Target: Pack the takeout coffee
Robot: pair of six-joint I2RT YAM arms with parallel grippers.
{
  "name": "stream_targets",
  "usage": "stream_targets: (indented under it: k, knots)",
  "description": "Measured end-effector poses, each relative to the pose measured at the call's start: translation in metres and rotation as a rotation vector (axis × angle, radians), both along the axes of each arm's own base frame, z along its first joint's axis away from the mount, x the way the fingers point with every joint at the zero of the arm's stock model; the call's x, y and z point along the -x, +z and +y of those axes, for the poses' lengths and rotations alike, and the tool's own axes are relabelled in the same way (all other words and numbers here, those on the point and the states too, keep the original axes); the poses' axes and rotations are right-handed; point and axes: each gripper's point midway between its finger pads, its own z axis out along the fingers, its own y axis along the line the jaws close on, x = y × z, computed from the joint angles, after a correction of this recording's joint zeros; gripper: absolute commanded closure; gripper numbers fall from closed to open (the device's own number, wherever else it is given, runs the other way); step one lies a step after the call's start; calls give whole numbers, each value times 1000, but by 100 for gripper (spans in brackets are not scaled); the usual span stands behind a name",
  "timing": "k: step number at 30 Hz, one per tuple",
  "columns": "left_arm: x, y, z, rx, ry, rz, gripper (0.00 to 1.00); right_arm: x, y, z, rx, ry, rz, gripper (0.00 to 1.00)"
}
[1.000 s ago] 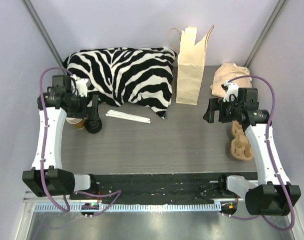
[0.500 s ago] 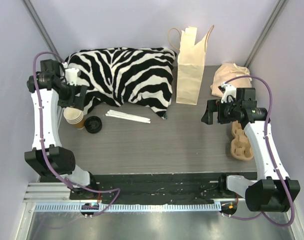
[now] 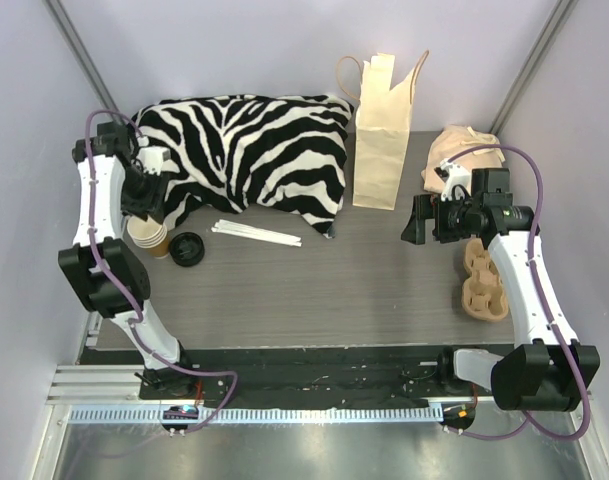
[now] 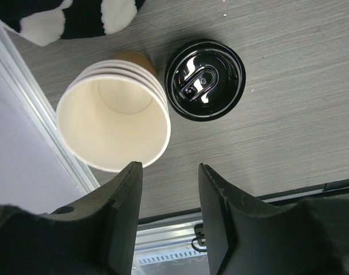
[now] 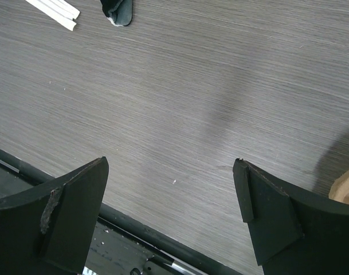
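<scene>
The takeout coffee [image 3: 149, 237] is a brown paper cup standing open at the table's left edge. From above, its white inside [image 4: 112, 123] shows several nested rims. Just right of it lies a flat black lid [image 3: 187, 248] [image 4: 204, 79]. My left gripper [image 3: 144, 203] [image 4: 169, 167] hangs above the cup. Its jaws stand partly apart, with only table between them, and the left finger [image 4: 120, 217] sits just near of the cup's rim. My right gripper [image 3: 416, 222] [image 5: 170, 163] is wide open over bare table on the right, holding nothing.
A zebra-striped cloth [image 3: 249, 150] fills the back left. A tall paper bag [image 3: 382, 150] stands at back centre. White stir sticks [image 3: 256, 233] lie mid-table. A pulp cup carrier [image 3: 482, 282] and a beige cloth [image 3: 459, 148] sit at right. The side wall [image 4: 25, 172] runs close beside the cup.
My left gripper has lowered and drawn back from beside the cup and lid to above the cup. Its jaws have narrowed. The right arm shifted only slightly.
</scene>
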Motion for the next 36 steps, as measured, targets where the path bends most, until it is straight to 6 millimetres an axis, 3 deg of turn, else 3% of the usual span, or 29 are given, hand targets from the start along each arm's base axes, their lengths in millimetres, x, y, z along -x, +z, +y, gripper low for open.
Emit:
stream_targets:
  k: [5, 17, 22, 27, 36]
  knots:
    - [-2, -24, 0, 19, 6, 70, 59, 0, -1, 0, 3, 5, 2, 0]
    - [5, -52, 0, 24, 26, 134, 68, 0, 0, 1, 2, 14, -1, 0]
    - [3, -56, 2, 15, 30, 138, 81, 0, 0, 1, 1, 15, -1, 0]
    - [1, -57, 4, 6, 31, 131, 100, 0, 0, 1, -1, 16, -2, 0]
    - [3, -55, 9, -21, 37, 134, 100, 0, 0, 1, -1, 16, -1, 0]
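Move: The stack of paper cups stands about level with the left hand and some 4 cm to its left, its middle roughly 11 cm below; the right side of its rim is nearly beneath the half-open fingers. The black lid lies about 8 cm to the right of the cups and 1 cm nearer. The white straws lie about 20 cm right of the left hand and 4 cm ahead. From the right hand the cups are some 62 cm left and 4 cm ahead. The cup stack's rim is taken at its right side by the left hand: it sinks nearly straight down, about 5.5 cm, the fingers tilting some 10 degrees back towards vertical and easing slightly more shut on the way. Low at the rim, the hand stops sinking, the fingers go fully shut and pinch the paper edge between their tips, one inside the mouth, the other outside, while drifting barely a centimetre left. ##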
